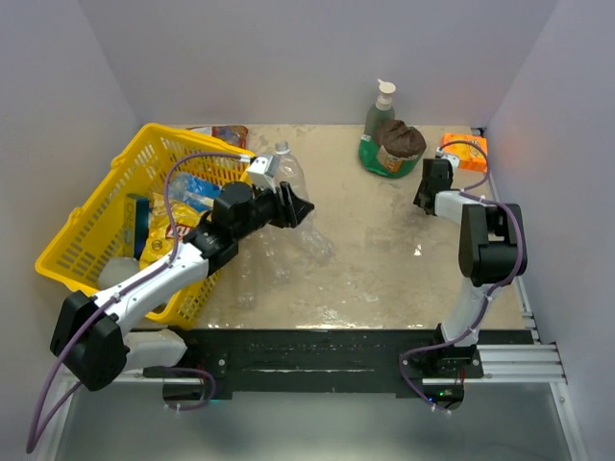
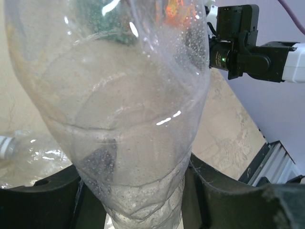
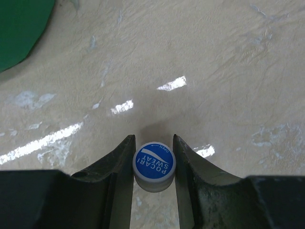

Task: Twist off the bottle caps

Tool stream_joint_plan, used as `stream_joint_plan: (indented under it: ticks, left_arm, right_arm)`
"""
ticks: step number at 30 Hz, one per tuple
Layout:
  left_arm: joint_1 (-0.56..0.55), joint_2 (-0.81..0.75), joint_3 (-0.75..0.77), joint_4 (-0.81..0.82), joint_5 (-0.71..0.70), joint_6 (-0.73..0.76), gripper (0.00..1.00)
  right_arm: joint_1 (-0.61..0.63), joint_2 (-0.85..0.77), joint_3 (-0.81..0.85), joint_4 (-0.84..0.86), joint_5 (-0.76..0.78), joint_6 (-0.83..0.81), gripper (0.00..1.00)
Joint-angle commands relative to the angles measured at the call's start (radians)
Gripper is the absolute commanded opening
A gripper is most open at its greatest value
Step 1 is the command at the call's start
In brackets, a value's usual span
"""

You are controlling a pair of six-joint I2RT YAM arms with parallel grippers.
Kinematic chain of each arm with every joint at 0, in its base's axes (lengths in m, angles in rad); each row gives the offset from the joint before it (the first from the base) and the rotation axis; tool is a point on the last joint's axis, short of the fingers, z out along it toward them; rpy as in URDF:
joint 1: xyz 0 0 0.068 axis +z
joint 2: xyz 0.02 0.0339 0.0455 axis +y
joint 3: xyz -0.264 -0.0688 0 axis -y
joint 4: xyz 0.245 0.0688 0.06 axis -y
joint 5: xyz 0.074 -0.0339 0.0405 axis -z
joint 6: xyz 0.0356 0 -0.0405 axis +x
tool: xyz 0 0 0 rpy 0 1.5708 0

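My left gripper is shut on a clear ribbed bottle and holds it upright above the table's left half. In the left wrist view this bottle fills the frame, its lower body squeezed between the black jaws of the left gripper. Its neck is too small to tell whether a cap is on it. My right gripper points down at the table at the right rear. Its jaws are shut on a blue bottle cap printed POCARI SWEAT, right at the table surface. Another clear bottle lies on the table; its white cap shows.
A yellow basket with packets inside stands at the left. At the back stand a green pump bottle and a brown and green printed bag. An orange object lies at the back right.
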Motion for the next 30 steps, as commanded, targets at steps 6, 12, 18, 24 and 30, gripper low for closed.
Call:
stream_joint_plan:
  ticks: [6, 12, 18, 24, 30]
  left_arm:
    - [0.099, 0.1, 0.101, 0.084, 0.078, 0.042, 0.35]
    - [0.131, 0.132, 0.119, 0.096, 0.097, 0.041, 0.35]
    - [0.137, 0.134, 0.113, 0.108, 0.101, 0.03, 0.35]
    - [0.139, 0.101, 0.089, 0.096, 0.104, 0.033, 0.35]
    - [0.14, 0.049, 0.049, 0.095, 0.101, 0.032, 0.35]
  right_arm:
    - [-0.012, 0.101, 0.11, -0.048, 0.057, 0.003, 0.16]
    - [-0.012, 0.139, 0.149, -0.093, 0.066, 0.011, 0.31]
    - [-0.012, 0.141, 0.159, -0.102, 0.071, 0.013, 0.41]
    - [-0.013, 0.124, 0.138, -0.076, 0.062, 0.008, 0.56]
    - [-0.012, 0.107, 0.138, -0.068, 0.051, -0.007, 0.61]
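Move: The right hand still holds the blue cap, with a bare patch of table about 3 cm ahead, 1 cm right and 2 cm below; the green-and-brown bag lies some 17 cm ahead and 9 left, the orange pack 18 ahead and 16 right. From the left hand, still gripping the uncapped bottle, the nearest lying bottle is about 8 cm ahead, 4 right and 20 below, the middle bottle 3 ahead, 7 left and as low. Letting go of the cap is the right hand's business: fingers pinching its sides, it slides forward some 3 cm, easing about 1 cm right and down to the bare table, stops, then spreads its fingers off the cap. Meanwhile the left hand keeps its grip on the uncapped bottle and carries it forward about 5 cm and slightly left, high over the lying bottles, then stops. ##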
